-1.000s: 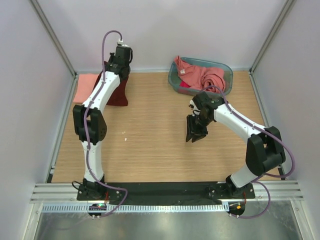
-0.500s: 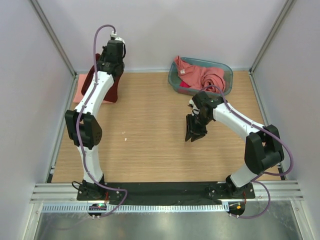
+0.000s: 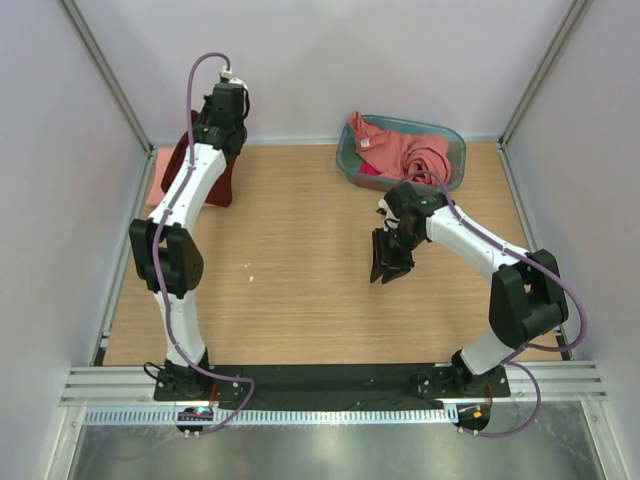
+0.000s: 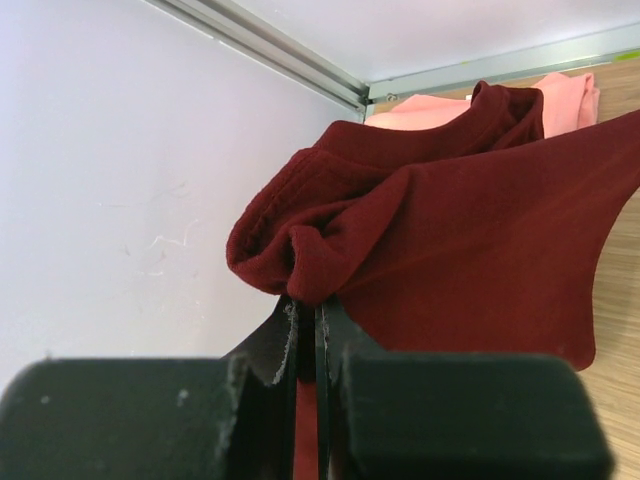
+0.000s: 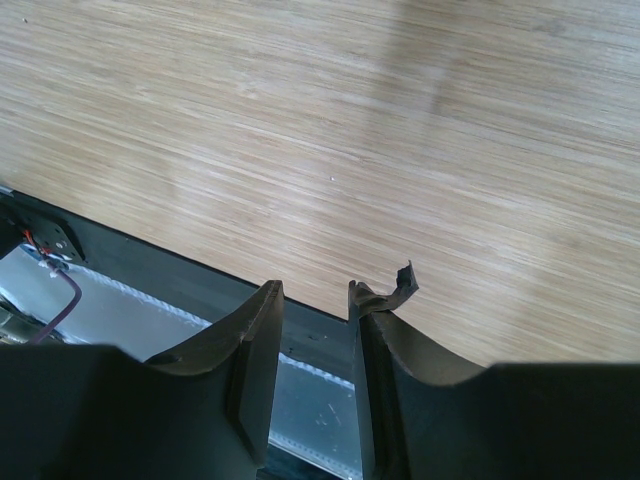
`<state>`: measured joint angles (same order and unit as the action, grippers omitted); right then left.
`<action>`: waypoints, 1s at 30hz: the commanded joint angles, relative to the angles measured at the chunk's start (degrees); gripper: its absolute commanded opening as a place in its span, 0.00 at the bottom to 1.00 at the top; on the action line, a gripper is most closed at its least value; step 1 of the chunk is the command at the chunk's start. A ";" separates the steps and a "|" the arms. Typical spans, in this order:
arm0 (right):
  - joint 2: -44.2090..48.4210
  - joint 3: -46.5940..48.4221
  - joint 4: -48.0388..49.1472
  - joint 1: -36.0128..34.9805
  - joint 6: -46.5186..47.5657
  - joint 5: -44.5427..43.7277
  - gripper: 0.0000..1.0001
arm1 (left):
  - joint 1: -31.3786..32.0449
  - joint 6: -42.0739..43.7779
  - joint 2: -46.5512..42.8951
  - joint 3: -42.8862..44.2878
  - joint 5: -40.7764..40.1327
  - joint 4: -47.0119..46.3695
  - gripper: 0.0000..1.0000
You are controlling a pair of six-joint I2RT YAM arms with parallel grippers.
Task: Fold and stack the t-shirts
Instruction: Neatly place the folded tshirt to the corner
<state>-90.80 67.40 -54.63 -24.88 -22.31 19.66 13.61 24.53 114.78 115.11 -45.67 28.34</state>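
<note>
My left gripper [image 3: 213,128] is at the far left corner of the table, shut on a bunched fold of the dark maroon t-shirt [image 3: 222,186]. In the left wrist view that maroon t-shirt [image 4: 450,230] hangs from the left gripper [image 4: 305,305] and drapes down over a folded salmon pink t-shirt [image 4: 562,95]. From above, only the left edge of this pink t-shirt [image 3: 158,172] shows beside the arm. More pink t-shirts [image 3: 405,150] lie crumpled in the basket. My right gripper [image 3: 388,265] hovers open and empty over mid-table; the right wrist view shows the right gripper [image 5: 315,290] over bare wood.
A teal-blue plastic basket [image 3: 456,140] stands at the back right against the wall. White walls with metal rails close in the table on three sides. A black strip and metal tray [image 5: 120,300] run along the near edge.
My left arm has swung left toward the corner with the maroon t-shirt, which now covers more of the pink one. The right arm has not moved.
</note>
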 commanded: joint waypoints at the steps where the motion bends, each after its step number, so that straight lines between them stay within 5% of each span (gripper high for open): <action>1: 0.28 1.51 0.67 0.27 0.51 0.55 0.39 | -1.03 1.48 -2.81 0.73 -1.27 -4.96 0.00; 30: -6.22 5.90 0.49 0.36 -0.46 0.55 0.39 | -6.22 -0.71 9.40 10.21 1.64 -7.77 0.00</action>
<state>-96.05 70.52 -54.24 -24.84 -22.63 19.68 8.27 24.43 123.44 120.88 -44.31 25.82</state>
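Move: The folded pink shirt, where the held maroon one is headed, has its middle about 6 cm ahead of the left hand, 5 cm to its left and 27 cm below. The table's far left corner lies some 16 cm ahead and 17 cm left, and the bin about 8 cm ahead and 55 cm to the right. From the right hand the pink shirt is roughly 36 cm ahead, 53 cm left and 9 cm lower. The maroon shirt, hanging from the left hand's still-shut fingers, is carried first about 2 cm left, then forward and down, with more left at the end. It travels some 6 cm in all, in over the pink shirt towards the corner. The wrist barely turns and the grip is kept. ##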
